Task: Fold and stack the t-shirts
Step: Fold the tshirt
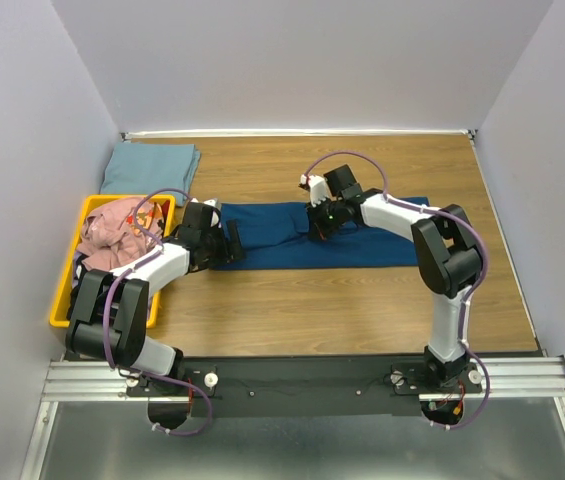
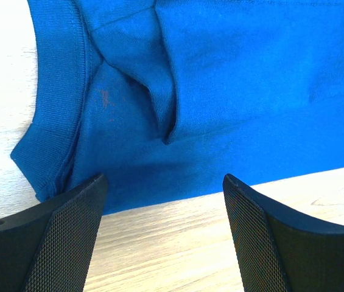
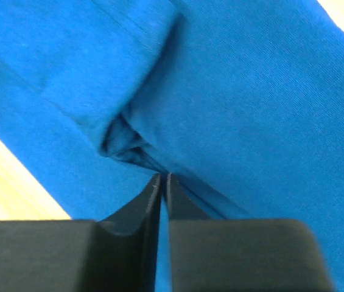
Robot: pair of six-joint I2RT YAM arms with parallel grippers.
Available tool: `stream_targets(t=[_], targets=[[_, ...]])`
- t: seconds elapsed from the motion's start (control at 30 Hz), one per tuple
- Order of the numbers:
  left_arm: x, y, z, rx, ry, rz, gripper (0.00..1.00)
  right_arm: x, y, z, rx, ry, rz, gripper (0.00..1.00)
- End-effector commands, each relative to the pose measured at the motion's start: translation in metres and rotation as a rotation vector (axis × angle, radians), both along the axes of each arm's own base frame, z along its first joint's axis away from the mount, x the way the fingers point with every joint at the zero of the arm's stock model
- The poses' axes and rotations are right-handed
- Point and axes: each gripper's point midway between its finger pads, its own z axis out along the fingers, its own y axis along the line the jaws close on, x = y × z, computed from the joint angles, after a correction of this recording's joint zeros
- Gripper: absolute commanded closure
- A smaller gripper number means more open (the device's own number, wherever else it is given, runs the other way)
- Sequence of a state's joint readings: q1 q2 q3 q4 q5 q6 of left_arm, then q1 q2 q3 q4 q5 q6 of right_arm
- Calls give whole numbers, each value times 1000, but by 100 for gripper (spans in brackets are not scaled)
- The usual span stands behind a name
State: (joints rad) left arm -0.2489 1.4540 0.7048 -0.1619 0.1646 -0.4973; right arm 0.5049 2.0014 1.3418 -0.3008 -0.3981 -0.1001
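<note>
A blue t-shirt (image 1: 272, 240) lies folded into a long strip across the middle of the wooden table (image 1: 312, 305). My right gripper (image 1: 320, 226) sits on the strip's middle. In the right wrist view the right gripper (image 3: 161, 176) is shut on a pinched fold of the blue t-shirt (image 3: 251, 91). My left gripper (image 1: 230, 242) is at the strip's left end. In the left wrist view the left gripper (image 2: 164, 179) is open over the near edge of the blue t-shirt (image 2: 232, 73) beside its ribbed collar (image 2: 59, 91), holding nothing. A pale grey-blue t-shirt (image 1: 150, 165) lies folded at the back left.
A yellow bin (image 1: 65, 295) stands at the left edge with a crumpled pink t-shirt (image 1: 112, 228) in it, close behind my left arm. White walls close in the table on three sides.
</note>
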Motion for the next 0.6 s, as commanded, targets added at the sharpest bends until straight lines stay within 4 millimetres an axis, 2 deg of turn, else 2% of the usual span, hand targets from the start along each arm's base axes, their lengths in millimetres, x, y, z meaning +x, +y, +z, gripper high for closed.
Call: stream_targets(t=[0.0,0.17,0.27,0.33,0.37,0.43,0.47,0.5,0.53,0.57], targets=[[-7,13,-10,55,32,21,16,5,-3,-9,-51,-9,-7,82],[-5,15,-5,63,20,29,16,13,-12,1,-83,-49,-73,72],[1,18,9,70,-26,42,15,19,-12,23,-64,-88,-113,65],[7,18,28,60,-86,55,16,19,-8,40,-26,-100,-116,62],[12,20,43,58,-136,70,15,18,0,56,26,-96,-117,59],[17,22,62,51,-196,88,15,13,13,69,96,-68,-99,56],[19,25,71,54,-228,106,15,8,26,81,157,-40,-78,53],[20,27,80,55,-258,118,15,4,34,86,186,-22,-66,52],[21,27,99,37,-318,122,15,-2,47,89,213,2,-42,51],[24,34,109,60,-362,154,15,-11,59,95,264,56,-24,50]])
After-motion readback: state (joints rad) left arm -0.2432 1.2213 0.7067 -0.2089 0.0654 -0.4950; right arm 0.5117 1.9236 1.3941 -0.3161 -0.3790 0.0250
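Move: The blue t-shirt lies as a long flat strip, its middle right under the right fingertips, about 1 cm below them; from the left hand that middle is roughly 20 cm to the right, 5 cm ahead and 2 cm down. The flap corner on top of it sits some 4 cm left and 2 cm back of the right hand. The shirt's near left corner is about 6 cm left and 2 cm back of the left hand. The t-shirt's middle crease is released: the right fingers, almost shut at its surface, spread to about half open while the hand dips slightly and edges right, then rises some 5 cm clear of the cloth, swinging back left about 2 cm. A little later the left hand, still wide open, lifts about 6 cm off the shirt's left end with a slight drift left, its fingers tipping up some 10 degrees. ##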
